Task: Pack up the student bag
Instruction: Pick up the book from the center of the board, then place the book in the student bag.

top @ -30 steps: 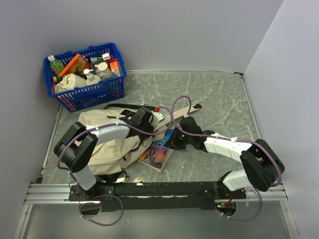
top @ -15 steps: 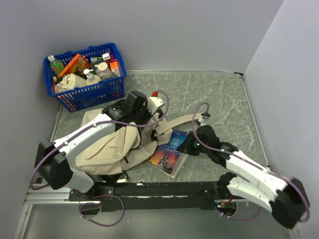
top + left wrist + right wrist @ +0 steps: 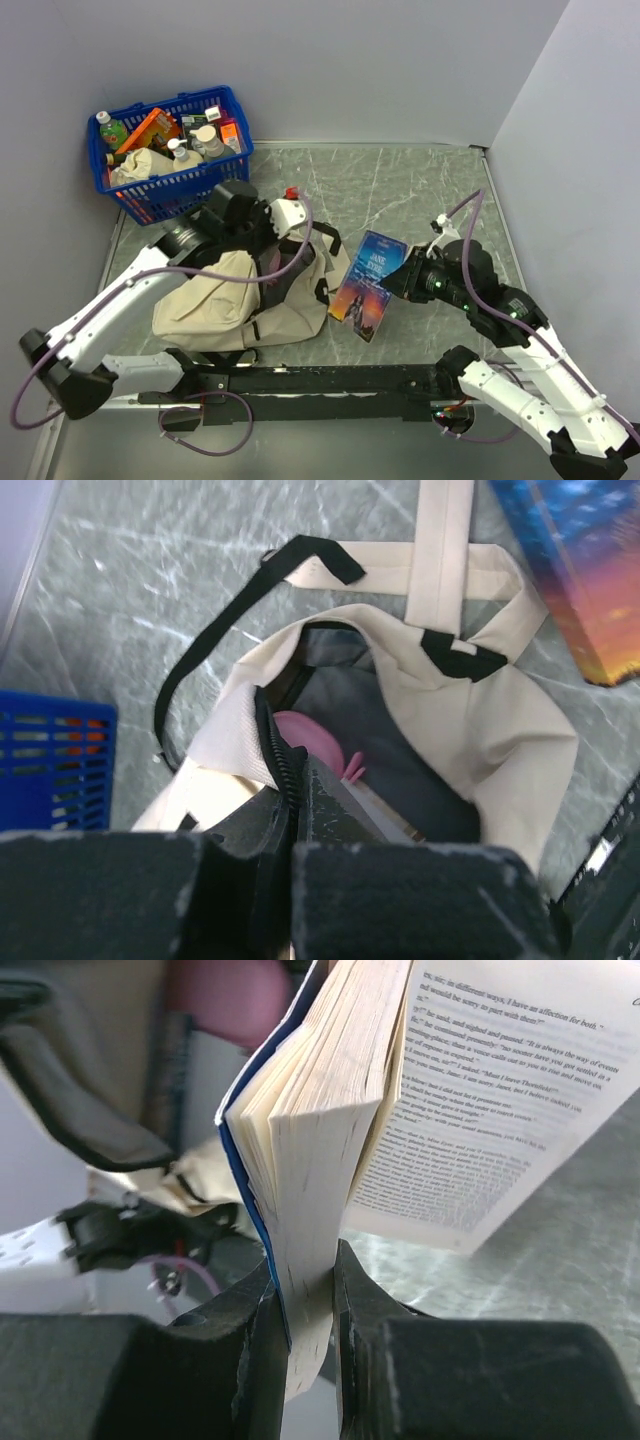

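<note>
The cream student bag (image 3: 215, 300) lies left of centre with its mouth pulled up and open toward the right. My left gripper (image 3: 275, 245) is shut on the bag's black zipper edge (image 3: 272, 742) and holds the opening up. Inside the dark lining (image 3: 420, 770) a pink pouch (image 3: 305, 735) shows. My right gripper (image 3: 397, 283) is shut on a blue-covered book (image 3: 366, 285), which hangs tilted above the table just right of the bag's mouth. In the right wrist view the book (image 3: 320, 1140) is clamped by its page block between the fingers (image 3: 262, 1340), with one page fanned out.
A blue plastic basket (image 3: 180, 185) full of bottles and packets stands at the back left, close behind the bag. Black straps (image 3: 215, 650) and a cream strap (image 3: 440, 540) trail from the bag over the grey marbled table (image 3: 420, 190). Walls close in at left, back and right.
My right gripper closed on the book, lifted it off the table and carried it to the right. My left arm swung up and back, pulling the bag's mouth open.
</note>
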### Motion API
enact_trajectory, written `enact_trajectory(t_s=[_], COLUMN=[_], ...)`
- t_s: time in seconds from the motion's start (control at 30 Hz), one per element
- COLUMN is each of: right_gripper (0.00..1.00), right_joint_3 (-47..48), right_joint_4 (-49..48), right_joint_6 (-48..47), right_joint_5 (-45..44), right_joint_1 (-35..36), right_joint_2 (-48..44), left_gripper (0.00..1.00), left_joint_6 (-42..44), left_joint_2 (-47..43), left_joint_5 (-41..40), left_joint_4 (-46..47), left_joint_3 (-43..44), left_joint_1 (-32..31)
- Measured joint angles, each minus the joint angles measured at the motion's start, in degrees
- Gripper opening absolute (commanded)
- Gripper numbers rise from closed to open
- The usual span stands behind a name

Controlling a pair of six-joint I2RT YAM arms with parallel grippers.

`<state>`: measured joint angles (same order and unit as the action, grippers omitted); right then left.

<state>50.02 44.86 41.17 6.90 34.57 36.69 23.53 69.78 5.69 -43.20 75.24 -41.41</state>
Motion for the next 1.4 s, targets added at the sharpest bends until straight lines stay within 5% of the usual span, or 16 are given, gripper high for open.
enact_trajectory(t_s=[0.27, 0.77, 1.07, 1.4], right_gripper=[0.0, 0.0, 0.0, 0.0], right_joint_3=[4.55, -15.56, -11.37, -7.69], right_joint_4=[-7.87, -44.39, -63.52, -71.84], right_joint_6=[-1.62, 10.12, 16.55, 18.58], right_joint_5=[13.22, 34.8, 43.45, 46.77], right_joint_1=[-0.07, 1.77, 4.83, 4.66], right_joint_2=[8.13, 21.27, 42.88, 43.91], left_gripper=[0.01, 0.01, 0.01, 0.01], left_joint_6=[4.46, 5.92, 6.8, 8.68], left_joint_2=[-5.64, -5.4, -3.91, -3.93], left_joint_5=[6.62, 9.99, 13.11, 14.45], left_joint_4=[-5.66, -9.16, -12.63, -12.33], left_joint_3=[1.99, 4.66, 6.8, 6.8], left_joint_1=[-0.15, -1.73, -2.89, -3.1])
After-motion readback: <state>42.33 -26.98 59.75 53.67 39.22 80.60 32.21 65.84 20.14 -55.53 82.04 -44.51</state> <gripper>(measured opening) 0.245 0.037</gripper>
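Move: The right hand holds the Jane Eyre book; the bag mouth lies about 22 cm to its left, straight ahead 0, and some 11 cm lower. The tan strap is about 8 cm left, 4 cm farther out and 17 cm below the right hand. From the left hand, which pinches the bag's raised rim, the mouth is about 3 cm right, 5 cm back and 14 cm down. Leftward some 18 cm, the right hand swings the pinched book towards and over the bag mouth, rising slightly, then dipping before lifting again to near its starting height; it turns about 40 degrees counter-clockwise while its left side rolls up. The left hand keeps its pinch on the rim, draws back about 7 cm and a little up, and turns some 20 degrees clockwise. ##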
